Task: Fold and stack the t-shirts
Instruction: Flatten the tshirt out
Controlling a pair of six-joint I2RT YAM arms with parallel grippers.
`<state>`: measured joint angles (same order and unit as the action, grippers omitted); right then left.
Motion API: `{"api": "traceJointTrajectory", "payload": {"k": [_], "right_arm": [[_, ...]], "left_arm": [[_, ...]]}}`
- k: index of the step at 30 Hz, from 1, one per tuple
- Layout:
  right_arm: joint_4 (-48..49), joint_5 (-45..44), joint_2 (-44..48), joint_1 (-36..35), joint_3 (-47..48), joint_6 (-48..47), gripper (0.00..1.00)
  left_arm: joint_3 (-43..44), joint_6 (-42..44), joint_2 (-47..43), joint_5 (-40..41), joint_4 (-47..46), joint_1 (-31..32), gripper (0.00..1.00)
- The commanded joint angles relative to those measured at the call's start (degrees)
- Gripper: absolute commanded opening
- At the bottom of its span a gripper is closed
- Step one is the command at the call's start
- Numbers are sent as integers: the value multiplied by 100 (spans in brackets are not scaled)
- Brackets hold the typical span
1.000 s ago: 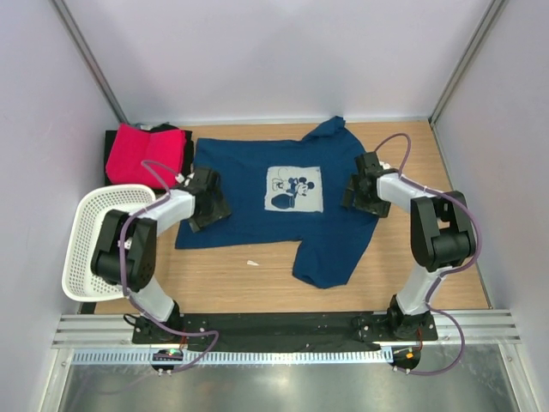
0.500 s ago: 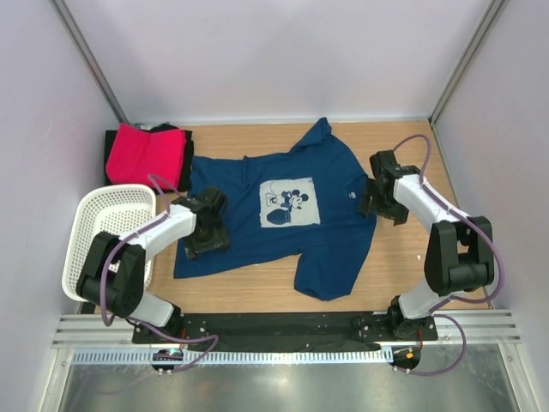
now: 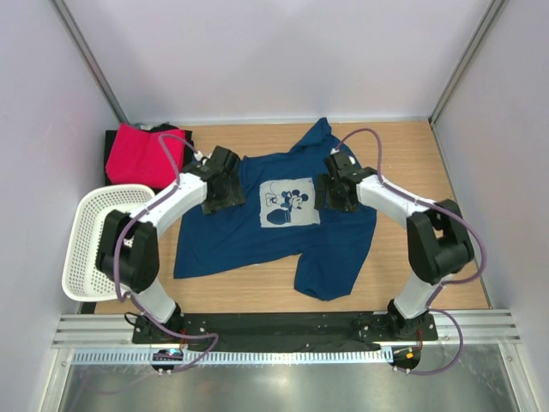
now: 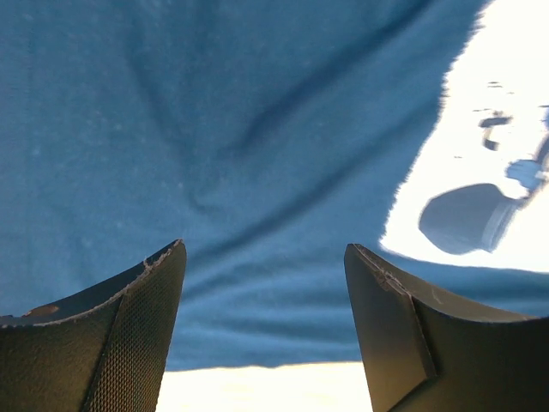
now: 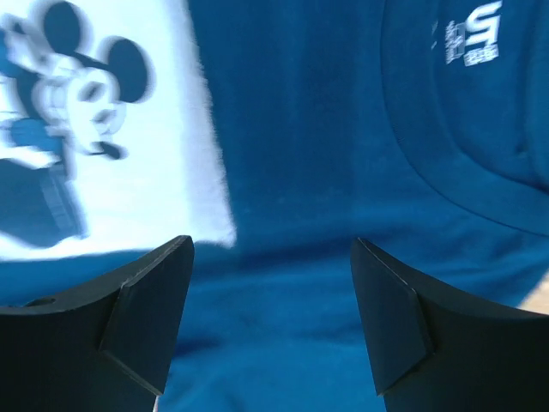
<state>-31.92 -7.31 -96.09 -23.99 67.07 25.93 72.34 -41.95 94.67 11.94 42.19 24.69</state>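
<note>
A dark navy t-shirt (image 3: pixel 257 236) with a white cartoon print (image 3: pixel 287 206) lies spread face up across the middle of the table. My left gripper (image 3: pixel 221 184) hovers over its upper left part, open, with only navy cloth (image 4: pixel 257 129) below the fingers. To the right of the print, my right gripper (image 3: pixel 336 184) is open over the cloth (image 5: pixel 300 172), and its jaws hold nothing. A folded pink-red t-shirt (image 3: pixel 137 154) rests on a black one (image 3: pixel 185 151) at the back left corner.
A white perforated basket (image 3: pixel 94 245) stands at the left edge, just in front of the folded pile. The navy shirt's right sleeve trails toward the near edge (image 3: pixel 330 270). Bare wooden table (image 3: pixel 403 154) shows to the right of the shirt. Walls close in the back and sides.
Both grippers have moved inward over the navy shirt: the left from its lower left part up to its upper left part, the right from the table beside the shirt to beside the print.
</note>
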Motion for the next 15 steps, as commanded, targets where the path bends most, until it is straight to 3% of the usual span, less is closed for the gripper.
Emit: {"api": "traceJointTrajectory", "payload": {"k": [1, 11, 15], "right_arm": [[494, -244, -216, -1, -18, 123, 79], [599, -289, -146, 17, -1353, 360, 81], [249, -683, -164, 34, -1591, 395, 82]], "left_arm": [[62, 82, 60, -17, -308, 19, 75], [-483, -76, -247, -78, -440, 27, 78], [-598, -85, -265, -87, -431, 27, 79]]}}
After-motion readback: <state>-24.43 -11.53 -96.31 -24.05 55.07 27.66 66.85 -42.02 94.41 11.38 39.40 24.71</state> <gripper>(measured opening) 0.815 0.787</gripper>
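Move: The t-shirt lies spread under both hands. From the right gripper the t-shirt's middle is about 15 cm left, 3 cm ahead and 6 cm below; its white print is some 12 cm left and 4 ahead, and the near sleeve about 14 cm back and 3 left. From the left gripper the t-shirt's middle is roughly 13 cm right, 3 ahead and 9 below, the print 16 right and 4 ahead, the white basket 30 left and 5 back. Drop the right gripper about 5.5 cm onto the t-shirt just right of the print, fingers staying wide open, then drag it some 3 cm back and outward to the right, fingertips on the cloth. Ease the left gripper down only 2.5 cm, in two short steps, drawing slightly back at the end and staying open above the t-shirt. ##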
